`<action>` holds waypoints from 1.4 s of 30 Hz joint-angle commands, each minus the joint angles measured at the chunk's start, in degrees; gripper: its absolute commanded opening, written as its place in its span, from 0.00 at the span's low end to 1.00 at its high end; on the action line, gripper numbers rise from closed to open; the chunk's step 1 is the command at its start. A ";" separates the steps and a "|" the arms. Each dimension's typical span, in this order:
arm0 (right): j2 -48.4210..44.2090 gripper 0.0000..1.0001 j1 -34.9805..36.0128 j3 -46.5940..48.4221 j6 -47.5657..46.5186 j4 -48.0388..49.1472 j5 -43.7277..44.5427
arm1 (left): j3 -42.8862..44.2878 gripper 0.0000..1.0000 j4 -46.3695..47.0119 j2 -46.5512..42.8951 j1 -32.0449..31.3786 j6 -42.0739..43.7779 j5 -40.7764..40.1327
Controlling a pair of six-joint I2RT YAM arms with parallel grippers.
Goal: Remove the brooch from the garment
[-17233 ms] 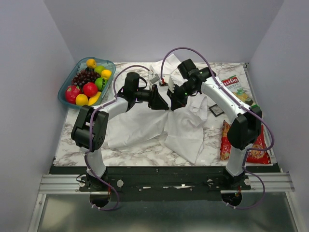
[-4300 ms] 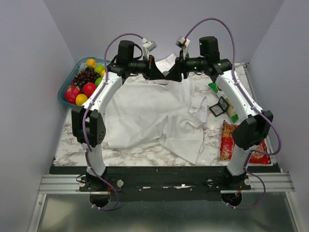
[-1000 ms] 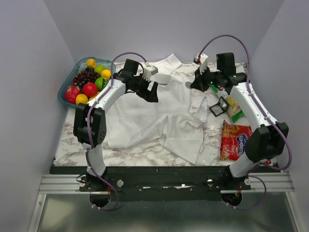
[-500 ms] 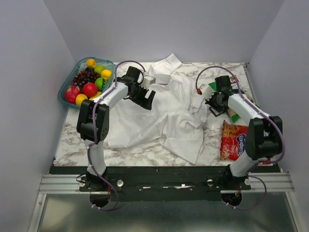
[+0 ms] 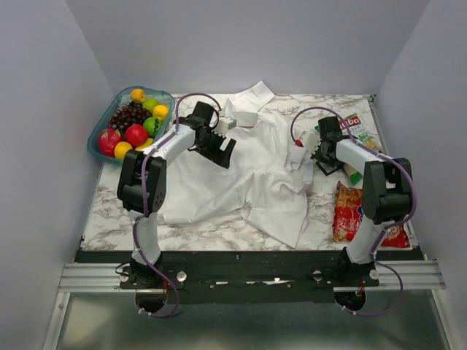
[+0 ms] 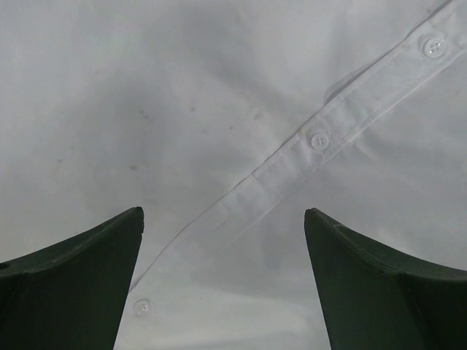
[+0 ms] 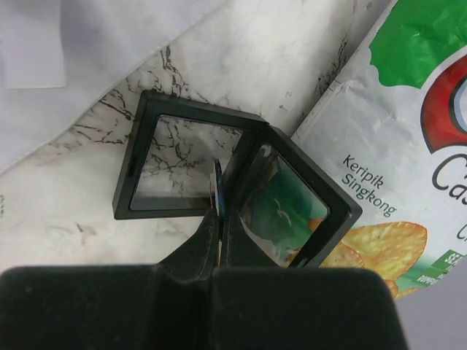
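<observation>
The garment [image 5: 219, 182], a white wrinkled shirt, lies spread over the marble table; its button placket [image 6: 319, 140] runs diagonally through the left wrist view. My left gripper [image 5: 222, 149] [image 6: 222, 213] hovers open just above the cloth [image 6: 219, 109], with nothing between its fingers. My right gripper [image 5: 321, 162] [image 7: 220, 211] is off the shirt's right edge, shut on the brooch [image 7: 217, 182], a thin dark-blue disc seen edge-on at the fingertips. The fingertips are low over two small black square frames [image 7: 139, 168], hinged in a V.
A green and white crisps bag [image 7: 408, 131] lies under the right-hand frame [image 7: 343, 211]. A red snack bag [image 5: 349, 211] lies nearer the front right. A teal bowl of fruit [image 5: 131, 124] stands at the back left. Walls close in on both sides.
My right arm has swung from the middle down and outward to the black frames, staying shut. My left gripper has moved down and to the left over the shirt, opening fully.
</observation>
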 commanded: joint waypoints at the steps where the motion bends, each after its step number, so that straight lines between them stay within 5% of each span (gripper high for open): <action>1: 2.20 0.01 -0.08 2.41 -1.75 1.58 2.72 | 0.55 0.99 -0.86 -0.75 -0.78 0.33 -0.79; 9: 4.93 0.00 0.09 5.04 0.18 -1.40 2.72 | 0.73 0.99 -1.29 -0.57 -1.48 0.59 -0.62; 19: 5.46 0.24 0.88 7.33 4.14 -5.18 -0.09 | 0.64 0.99 -1.30 -0.66 -2.53 1.03 -0.44; 30: 5.72 0.15 2.55 9.27 5.98 -6.50 -2.03 | 0.29 0.99 -1.38 -0.92 -3.15 1.29 -0.35; 42: 6.69 0.30 3.61 10.76 7.48 -7.47 -2.73 | 0.11 0.99 -1.73 -1.10 -3.59 1.91 -0.26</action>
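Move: Just beneath the right hand, whose fingers already hold the brooch, lies the open black case, its flat tray about 2 cm ahead, 2 cm to the left and 3 cm below. The green chips bag is some 7 cm ahead and 6 cm to the right; the red bag, about 11 cm back and 9 cm right, is likewise slightly below. From the left hand, the tray is roughly 26 cm right, 3 cm ahead and 5 cm below. Easing forward about 1.5 cm over the case tray, the right hand partly opens its pinched fingers to loosen the brooch, then shifts some 3 cm left at nearly the same height while they stay about a quarter open. Wide open and empty, the left hand drifts level over the garment, some 2 cm right and slightly back. ##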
